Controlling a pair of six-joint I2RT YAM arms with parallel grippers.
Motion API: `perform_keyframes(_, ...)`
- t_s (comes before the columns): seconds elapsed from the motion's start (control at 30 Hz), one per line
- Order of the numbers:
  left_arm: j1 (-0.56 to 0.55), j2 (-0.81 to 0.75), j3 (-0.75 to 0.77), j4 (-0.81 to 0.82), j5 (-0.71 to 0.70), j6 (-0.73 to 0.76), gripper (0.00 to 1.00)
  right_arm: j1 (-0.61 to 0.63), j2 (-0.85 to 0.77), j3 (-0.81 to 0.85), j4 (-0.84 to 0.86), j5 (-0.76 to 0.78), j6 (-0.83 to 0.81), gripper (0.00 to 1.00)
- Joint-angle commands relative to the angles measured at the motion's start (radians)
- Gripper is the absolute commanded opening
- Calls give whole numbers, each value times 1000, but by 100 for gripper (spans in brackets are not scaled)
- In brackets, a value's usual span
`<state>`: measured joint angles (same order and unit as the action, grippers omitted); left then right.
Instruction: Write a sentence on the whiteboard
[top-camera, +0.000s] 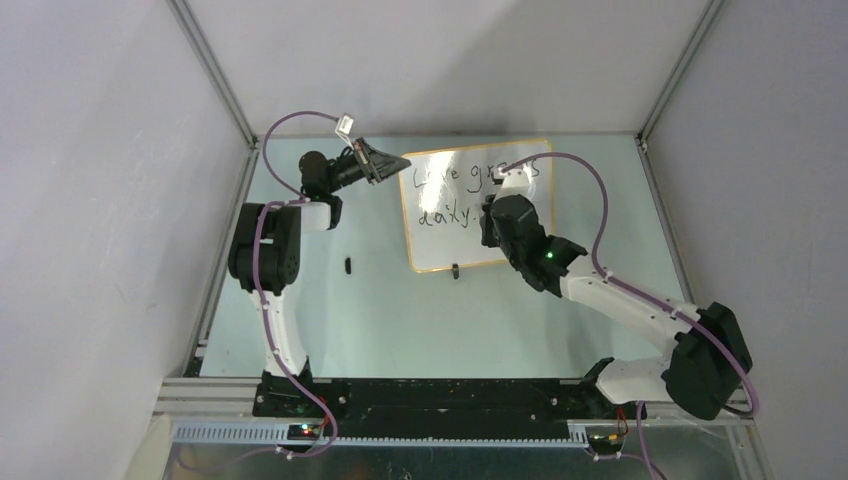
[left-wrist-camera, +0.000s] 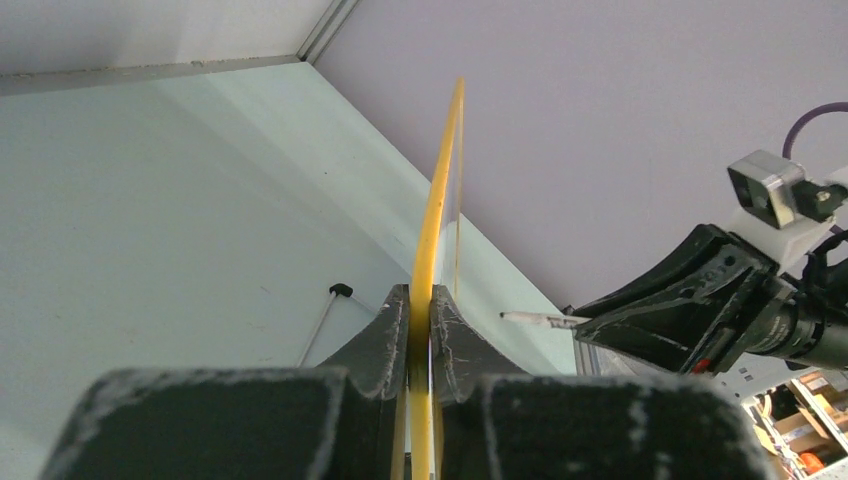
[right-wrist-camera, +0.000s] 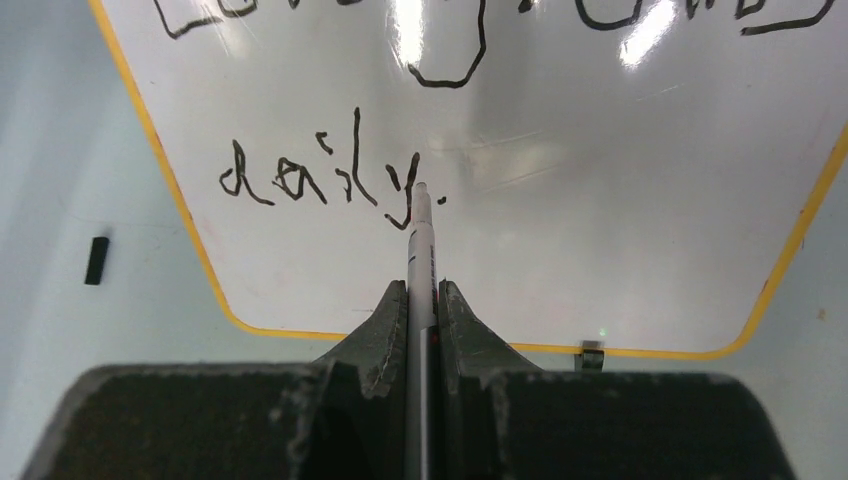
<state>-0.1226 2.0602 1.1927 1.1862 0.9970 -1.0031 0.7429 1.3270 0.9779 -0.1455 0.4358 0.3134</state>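
The whiteboard (top-camera: 445, 245), white with an orange-yellow rim, stands on the table at the back middle. The sentence (top-camera: 438, 214) is in black marker: "Love gr..s" above, partly hidden by my right arm, and "daily." (right-wrist-camera: 300, 185) below. My left gripper (top-camera: 398, 163) is shut on the board's upper left rim (left-wrist-camera: 438, 190), seen edge-on between its fingers. My right gripper (right-wrist-camera: 422, 295) is shut on a white marker (right-wrist-camera: 420, 240). The marker's tip is by the "y" and the full stop. I cannot tell whether the tip touches the board.
A small black piece (top-camera: 347, 265) lies on the green table left of the board. One black stand foot (top-camera: 455, 270) sticks out at the board's near edge. Metal frame posts and grey walls close in the back and sides. The right gripper (left-wrist-camera: 700, 300) shows in the left wrist view.
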Motion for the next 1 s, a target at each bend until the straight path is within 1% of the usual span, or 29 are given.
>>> perform_keyframes(0.0,-17,-61,-10,1,14,20,13,-3,-62,-29,61,10,-2,0)
perform_keyframes(0.03,-16,-62,-11,1,13,21,18,-4,-65,-39,64,10,-1,0)
perform_keyframes(0.07,-16,-64,-13,2,10,21,20,-5,-73,-43,71,9,1,0)
perform_keyframes(0.1,-14,-65,-17,3,9,23,27,-5,-80,-52,73,7,2,0)
perform_keyframes(0.13,-13,-68,-19,3,7,24,31,-6,-83,-55,75,6,2,0)
perform_keyframes(0.17,-12,-70,-25,3,4,25,39,-7,-89,-60,76,6,3,0)
perform_keyframes(0.2,-12,-73,-27,4,0,26,42,-8,-92,-62,77,5,4,0)
perform_keyframes(0.27,-8,-78,-35,5,-7,30,54,-9,-100,-67,78,4,5,0)
perform_keyframes(0.47,0,-108,-65,-39,-30,66,70,-11,-120,-78,74,3,8,0)
perform_keyframes(0.57,12,-131,-94,3,-46,53,78,-12,-134,-79,65,2,9,0)
perform_keyframes(0.6,16,-136,-114,14,-50,38,87,-12,-138,-79,63,3,8,0)
perform_keyframes(0.67,31,-154,-148,53,-61,16,98,-13,-164,-79,55,0,5,0)
perform_keyframes(0.73,48,-185,-198,68,-73,10,99,-14,-193,-79,43,-3,3,0)
perform_keyframes(0.77,65,-227,-220,69,-93,13,99,-15,-204,-79,30,-5,4,0)
perform_keyframes(0.8,73,-251,-277,64,-108,27,99,-15,-226,-79,22,-7,6,0)
perform_keyframes(0.83,90,-315,-304,30,-138,40,99,-16,-237,-79,6,-11,9,0)
perform_keyframes(0.87,105,-352,-366,2,-154,85,99,-17,-257,-80,0,-14,10,0)
perform_keyframes(0.9,110,-434,-395,-97,-194,114,99,-16,-266,-82,-9,-20,11,0)
perform_keyframes(0.93,115,-479,-439,-168,-218,204,99,-17,-288,-86,-12,-31,10,0)
perform_keyframes(0.97,115,-577,-454,-375,-289,258,99,-16,-300,-91,-20,-37,11,0)
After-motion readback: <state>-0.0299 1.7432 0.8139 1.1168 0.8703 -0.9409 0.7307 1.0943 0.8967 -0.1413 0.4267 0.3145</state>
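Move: The left hand still pinches the whiteboard's left edge near the top; the board's middle lies about 14 cm to its right, 5 cm nearer the base and 10 cm lower. A small black cap sits some 14 cm left of that hand, 13 cm back and 21 cm down. The right hand's marker is already off the board, whose middle is about 8 cm ahead, 2 cm left and 6 cm below; the full stop lies 7 cm ahead, 3 cm left and 8 cm down. The left fingers let go of the whiteboard's edge, spreading fully while the hand barely eases back and down; the hand then speeds up left and back, about 7 cm away from the board, swinging some 15 degrees counter-clockwise. The right hand keeps its grip on the marker and backs clear of the writing, up about 5 cm with a smaller drift back and right, fingers tipping slightly upward. ##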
